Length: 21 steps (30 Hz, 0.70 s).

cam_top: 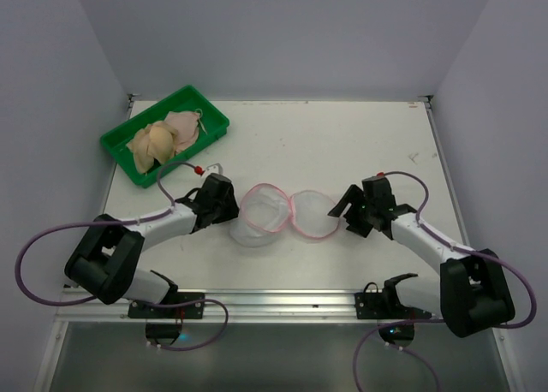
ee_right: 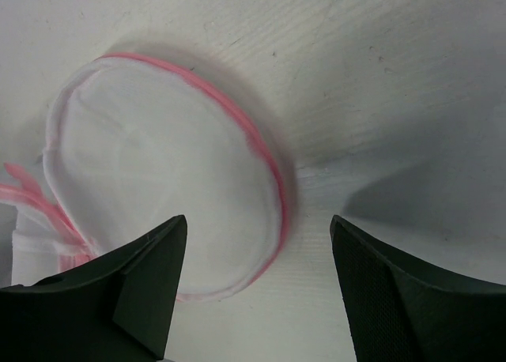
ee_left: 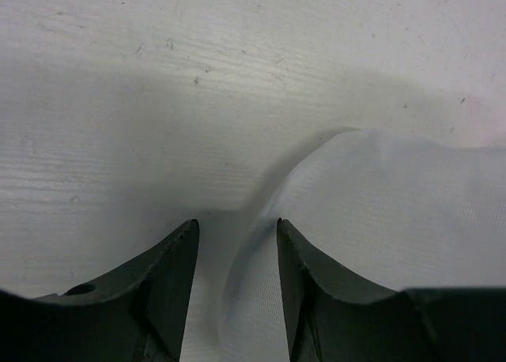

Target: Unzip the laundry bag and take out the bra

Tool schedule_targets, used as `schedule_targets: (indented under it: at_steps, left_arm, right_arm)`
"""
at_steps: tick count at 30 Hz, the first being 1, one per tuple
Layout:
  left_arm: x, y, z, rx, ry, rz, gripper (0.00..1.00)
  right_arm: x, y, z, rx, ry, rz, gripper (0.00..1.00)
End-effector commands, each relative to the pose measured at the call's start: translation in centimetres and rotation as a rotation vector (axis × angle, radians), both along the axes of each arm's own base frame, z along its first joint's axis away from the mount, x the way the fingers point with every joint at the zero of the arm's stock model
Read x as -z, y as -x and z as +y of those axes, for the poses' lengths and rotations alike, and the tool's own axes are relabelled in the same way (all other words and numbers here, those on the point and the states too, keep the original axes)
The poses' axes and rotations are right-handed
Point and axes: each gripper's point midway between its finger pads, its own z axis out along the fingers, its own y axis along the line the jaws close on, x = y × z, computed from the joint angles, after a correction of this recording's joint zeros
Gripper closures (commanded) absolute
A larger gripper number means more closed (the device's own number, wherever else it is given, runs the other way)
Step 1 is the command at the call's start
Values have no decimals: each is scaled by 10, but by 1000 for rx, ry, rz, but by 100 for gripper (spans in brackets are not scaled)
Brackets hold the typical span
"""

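The laundry bag (cam_top: 287,214) lies unzipped on the table, spread into two round white mesh halves with pink trim. My left gripper (cam_top: 233,214) is at the left half's edge. In the left wrist view its jaws (ee_left: 237,228) stand apart, with the mesh (ee_left: 395,212) edge lying between and under them. My right gripper (cam_top: 341,212) is open at the right half's rim. In the right wrist view the pink-trimmed mesh (ee_right: 158,188) lies under the left finger of the wide gripper (ee_right: 257,224). The beige bra (cam_top: 152,144) rests in the green tray, out of the bag.
The green tray (cam_top: 211,107) stands at the back left, with a pale pink garment (cam_top: 181,125) beside the bra. The small red and white thing just in front of the tray is part of my left gripper's camera and cable. Purple cables loop off both arms near the table's front edge.
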Motion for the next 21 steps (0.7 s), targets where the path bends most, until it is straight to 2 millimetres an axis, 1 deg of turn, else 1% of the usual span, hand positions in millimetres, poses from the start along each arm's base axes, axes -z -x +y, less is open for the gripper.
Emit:
schedule_targets:
  at_steps: [1, 4, 5, 6, 9, 10, 11, 12, 13, 15, 16, 18, 19, 21]
  left_arm:
    - [30, 37, 32, -26, -121, 145, 51]
    - [32, 39, 35, -29, -127, 149, 51]
    - [32, 40, 35, -29, -127, 149, 52]
    - [32, 40, 34, -28, -122, 150, 52]
    - [33, 41, 32, -26, -106, 149, 52]
    - [33, 42, 32, -25, -106, 151, 52]
    - [33, 42, 32, -23, -108, 153, 52]
    - [34, 42, 33, -25, -109, 155, 52]
    - [33, 42, 32, -24, -106, 153, 52]
    - [32, 41, 32, -24, -105, 150, 52]
    - [31, 42, 32, -23, -103, 149, 52]
    - [31, 42, 32, -22, -101, 145, 53]
    - [31, 42, 32, -24, -100, 144, 54]
    - [31, 42, 32, -24, -96, 142, 54]
  right_arm:
    - [5, 6, -13, 38, 63, 19, 25]
    - [9, 8, -12, 35, 69, 29, 25]
    - [8, 6, -9, 27, 64, 19, 25]
    - [13, 7, -6, 14, 61, 35, 25]
    - [17, 5, 5, -22, 51, 54, 26]
    - [23, 7, 10, -30, 45, 79, 27]
    - [21, 3, 17, -45, 35, 67, 28]
    - [22, 3, 20, -48, 30, 73, 30]
    - [27, 3, 22, -48, 27, 91, 37]
    - [29, 1, 28, -58, 16, 94, 41]
    - [29, 0, 28, -55, 13, 97, 49]
    - [32, 0, 26, -45, 22, 99, 60]
    - [33, 2, 25, -39, 25, 105, 70]
    - [29, -1, 20, -23, 47, 85, 82]
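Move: The right edge of the laundry bag's round flap, its pink rim, lies about 3 cm left of the right hand, 1 cm ahead and 2 cm below. The flap's middle is about 6 cm left and 2 cm ahead, and the bag's open body some 18 cm left and 1 cm ahead, both about 3 cm lower. From the left hand, that rim is roughly 23 cm right, 3 cm back and 1 cm below. The right hand goes about 3 cm left and 2 down, closing its fingers on the flap's pink rim. ##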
